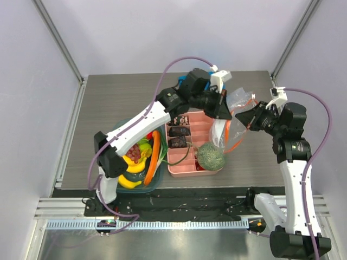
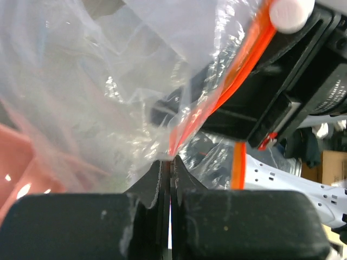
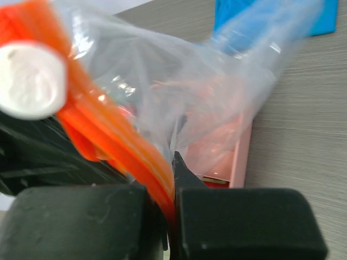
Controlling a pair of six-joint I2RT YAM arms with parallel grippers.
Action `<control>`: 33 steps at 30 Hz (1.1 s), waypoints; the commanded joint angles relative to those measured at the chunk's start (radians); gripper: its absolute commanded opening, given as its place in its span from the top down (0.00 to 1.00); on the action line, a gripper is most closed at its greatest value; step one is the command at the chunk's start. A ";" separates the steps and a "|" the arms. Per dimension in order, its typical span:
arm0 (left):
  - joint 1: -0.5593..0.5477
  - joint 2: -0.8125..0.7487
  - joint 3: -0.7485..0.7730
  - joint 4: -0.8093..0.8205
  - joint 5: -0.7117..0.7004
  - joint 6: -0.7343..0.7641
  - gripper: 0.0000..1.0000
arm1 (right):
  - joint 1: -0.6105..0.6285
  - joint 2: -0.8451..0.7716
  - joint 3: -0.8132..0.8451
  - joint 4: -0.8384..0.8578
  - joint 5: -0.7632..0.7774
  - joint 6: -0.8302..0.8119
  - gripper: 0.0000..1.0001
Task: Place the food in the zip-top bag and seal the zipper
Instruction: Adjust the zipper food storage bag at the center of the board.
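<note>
The clear zip-top bag (image 1: pixel 237 101) hangs in the air between my two grippers, above the right end of the pink tray (image 1: pixel 184 165). Its orange-red zipper (image 1: pixel 234 130) loops down along the mouth. My left gripper (image 1: pixel 226 114) is shut on the bag's mouth edge (image 2: pixel 172 149), where the zipper (image 2: pixel 244 59) ends. My right gripper (image 1: pixel 243 117) is shut on the zipper (image 3: pixel 114 135) from the other side. The grey-green melon (image 1: pixel 210 156) sits on the tray just below the bag. A dark grape bunch (image 1: pixel 134 153) lies in the basket at left. The bag (image 3: pixel 184 81) looks empty.
A green and blue basket (image 1: pixel 154 183) with a banana (image 1: pixel 129 182), a carrot (image 1: pixel 154 151) and other toy produce stands at the near left. The tray's compartments hold dark items (image 1: pixel 179 131). A blue cloth (image 3: pixel 271 21) lies at the back, under the left arm.
</note>
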State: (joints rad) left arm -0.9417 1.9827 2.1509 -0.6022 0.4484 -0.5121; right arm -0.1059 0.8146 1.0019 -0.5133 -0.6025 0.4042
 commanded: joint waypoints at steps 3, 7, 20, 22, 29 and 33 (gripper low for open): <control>0.171 -0.226 -0.095 0.004 0.035 0.000 1.00 | 0.006 0.082 0.021 0.035 0.087 -0.143 0.99; 0.198 -0.295 -0.161 -0.041 -0.030 0.075 1.00 | 0.006 0.133 0.047 0.038 0.041 -0.200 0.99; 0.234 -0.317 -0.171 -0.070 -0.089 0.110 1.00 | 0.008 0.081 0.176 -0.013 -0.283 -0.278 0.10; 0.247 -0.334 -0.175 -0.080 -0.112 0.130 1.00 | 0.006 0.075 0.211 -0.072 -0.278 -0.329 0.06; 0.299 -0.469 -0.253 -0.093 -0.250 0.185 1.00 | 0.008 0.116 0.320 -0.315 -0.195 -0.643 0.05; 0.351 -0.530 -0.256 -0.113 -0.275 0.214 1.00 | 0.018 0.152 0.372 -0.384 -0.221 -0.752 0.09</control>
State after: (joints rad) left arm -0.6376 1.5455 1.8881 -0.7223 0.2367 -0.3515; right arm -0.0937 0.9314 1.3132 -0.7914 -0.8238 -0.1799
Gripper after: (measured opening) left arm 0.011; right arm 0.936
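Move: Both hands already pinch the zip-top bag's orange rim, whose middle lies about 6 cm left and 3 cm ahead of the right hand. From the left hand, the patterned pack in the organizer's far left corner is some 17 cm left, level with it and 20 cm below; the organizer's middle is 9 cm left and 11 back, the melon 1 cm left and 16 back, the blue cloth 5 cm left and 15 ahead. Keeping its pinch on the bag's orange rim, the left hand carries the bag mainly to its left, about 19 cm, with some forward travel and a rise, towards the patterned pack at the board's middle, swinging some 25 degrees counter-clockwise as it goes. The right hand first follows forward and down a few centimetres with its fingers still shut on the rim, then opens wide, lets the bag go and draws up and back from that low point, turning counter-clockwise and rolling. ##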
